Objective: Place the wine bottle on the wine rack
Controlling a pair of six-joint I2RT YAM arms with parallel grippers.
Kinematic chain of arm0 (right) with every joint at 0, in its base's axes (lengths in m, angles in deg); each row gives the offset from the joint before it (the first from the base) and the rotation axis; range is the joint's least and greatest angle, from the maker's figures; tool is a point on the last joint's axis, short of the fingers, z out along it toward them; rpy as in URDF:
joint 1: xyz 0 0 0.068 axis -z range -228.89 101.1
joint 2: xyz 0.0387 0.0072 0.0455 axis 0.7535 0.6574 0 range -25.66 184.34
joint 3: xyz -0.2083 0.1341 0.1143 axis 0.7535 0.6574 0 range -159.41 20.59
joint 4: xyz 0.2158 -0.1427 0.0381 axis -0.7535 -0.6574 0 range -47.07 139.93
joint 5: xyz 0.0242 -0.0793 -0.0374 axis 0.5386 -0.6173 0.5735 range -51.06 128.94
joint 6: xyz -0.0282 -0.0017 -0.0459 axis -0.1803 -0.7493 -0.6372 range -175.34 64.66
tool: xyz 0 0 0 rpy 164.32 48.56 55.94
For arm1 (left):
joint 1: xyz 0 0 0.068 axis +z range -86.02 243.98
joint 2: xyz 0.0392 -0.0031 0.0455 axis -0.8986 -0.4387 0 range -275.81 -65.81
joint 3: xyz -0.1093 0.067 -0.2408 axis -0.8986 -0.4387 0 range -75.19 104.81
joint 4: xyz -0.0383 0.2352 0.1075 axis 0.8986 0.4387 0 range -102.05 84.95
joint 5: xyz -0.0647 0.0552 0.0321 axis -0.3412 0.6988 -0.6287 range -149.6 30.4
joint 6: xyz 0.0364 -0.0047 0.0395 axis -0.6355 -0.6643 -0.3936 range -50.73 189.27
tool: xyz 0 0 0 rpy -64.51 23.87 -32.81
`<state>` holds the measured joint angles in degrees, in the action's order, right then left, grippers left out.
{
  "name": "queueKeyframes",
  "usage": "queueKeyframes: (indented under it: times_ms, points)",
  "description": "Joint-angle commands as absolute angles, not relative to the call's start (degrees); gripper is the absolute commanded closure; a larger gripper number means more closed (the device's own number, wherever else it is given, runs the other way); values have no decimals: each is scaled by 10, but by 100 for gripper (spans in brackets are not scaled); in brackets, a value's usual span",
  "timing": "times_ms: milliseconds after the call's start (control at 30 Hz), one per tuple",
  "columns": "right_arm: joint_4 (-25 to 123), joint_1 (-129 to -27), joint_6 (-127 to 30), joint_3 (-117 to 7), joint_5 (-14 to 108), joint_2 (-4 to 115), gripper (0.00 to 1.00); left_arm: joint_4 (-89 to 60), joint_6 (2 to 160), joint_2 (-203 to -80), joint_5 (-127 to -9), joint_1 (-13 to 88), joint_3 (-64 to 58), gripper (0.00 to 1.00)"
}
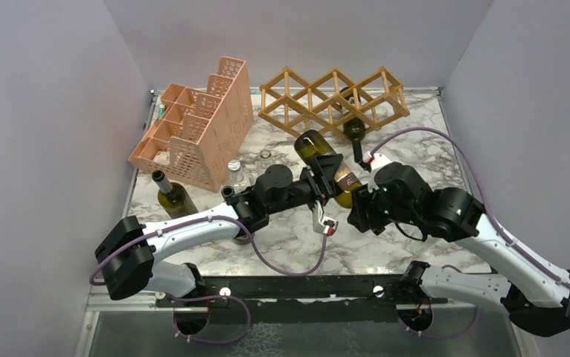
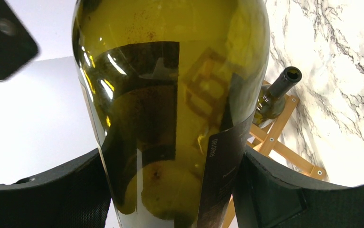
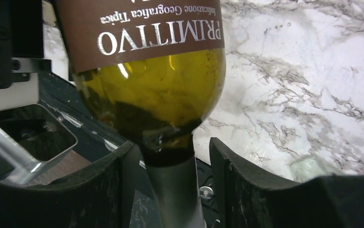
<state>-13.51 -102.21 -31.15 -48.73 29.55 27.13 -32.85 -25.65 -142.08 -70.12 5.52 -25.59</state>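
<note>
The wine bottle [image 1: 319, 152] is olive-green glass with a brown label. It hangs tilted above the marble table, base toward the wine rack [image 1: 334, 97]. My left gripper [image 1: 327, 172] is shut on its body [image 2: 170, 95], a pad on each side. In the right wrist view the bottle's shoulder [image 3: 151, 85] narrows to a dark neck between the fingers of my right gripper [image 3: 173, 148], with a gap on the neck's right side. The golden wooden rack [image 2: 275, 137] shows behind the bottle in the left wrist view.
A second bottle [image 1: 354, 132] lies in the rack, neck toward me [image 2: 277, 92]. A pink perforated organizer [image 1: 193, 126] stands at the back left. In front of it are another green bottle [image 1: 172, 195] and a small glass jar [image 1: 234, 172].
</note>
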Motion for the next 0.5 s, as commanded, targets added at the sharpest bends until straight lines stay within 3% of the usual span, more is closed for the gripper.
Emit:
queueKeyframes:
  times_ms: [0, 300, 400, 467]
  points:
    - [-68, -1026, -305, -452, 337, 261, 45, -371, -257, -1386, -733, 55, -224, 100]
    - [-17, -1026, -304, -423, 331, 255, 55, -365, -246, -1382, -734, 55, -224, 100]
    - [-13, -1026, -304, -421, 325, 254, 69, -363, -240, -1379, -734, 55, -222, 100]
    - [-13, -1026, -306, -425, 314, 252, 86, -362, -236, -1378, -734, 55, -220, 100]
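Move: The bottle neck slants down from the left gripper and is almost between the right hand's open fingers, about 2 cm to the right hand's left, 2 cm below and level in reach. From the left hand, which grips the body, the neck is roughly 8 cm back, 5 cm right and 5 cm lower. The wine rack stands some 38 cm ahead of the right hand, 1 cm left and 14 cm lower; the racked bottle lies 30 cm ahead, 5 cm right and as low. Leftward about 2 cm, sinking roughly 1.5 cm early on, the right hand slips its fingers around the held bottle's neck just past the shoulder, then slows as the half-open fingers close until they pinch the neck from both sides. The left hand keeps its grip on the body and stays practically in place. ##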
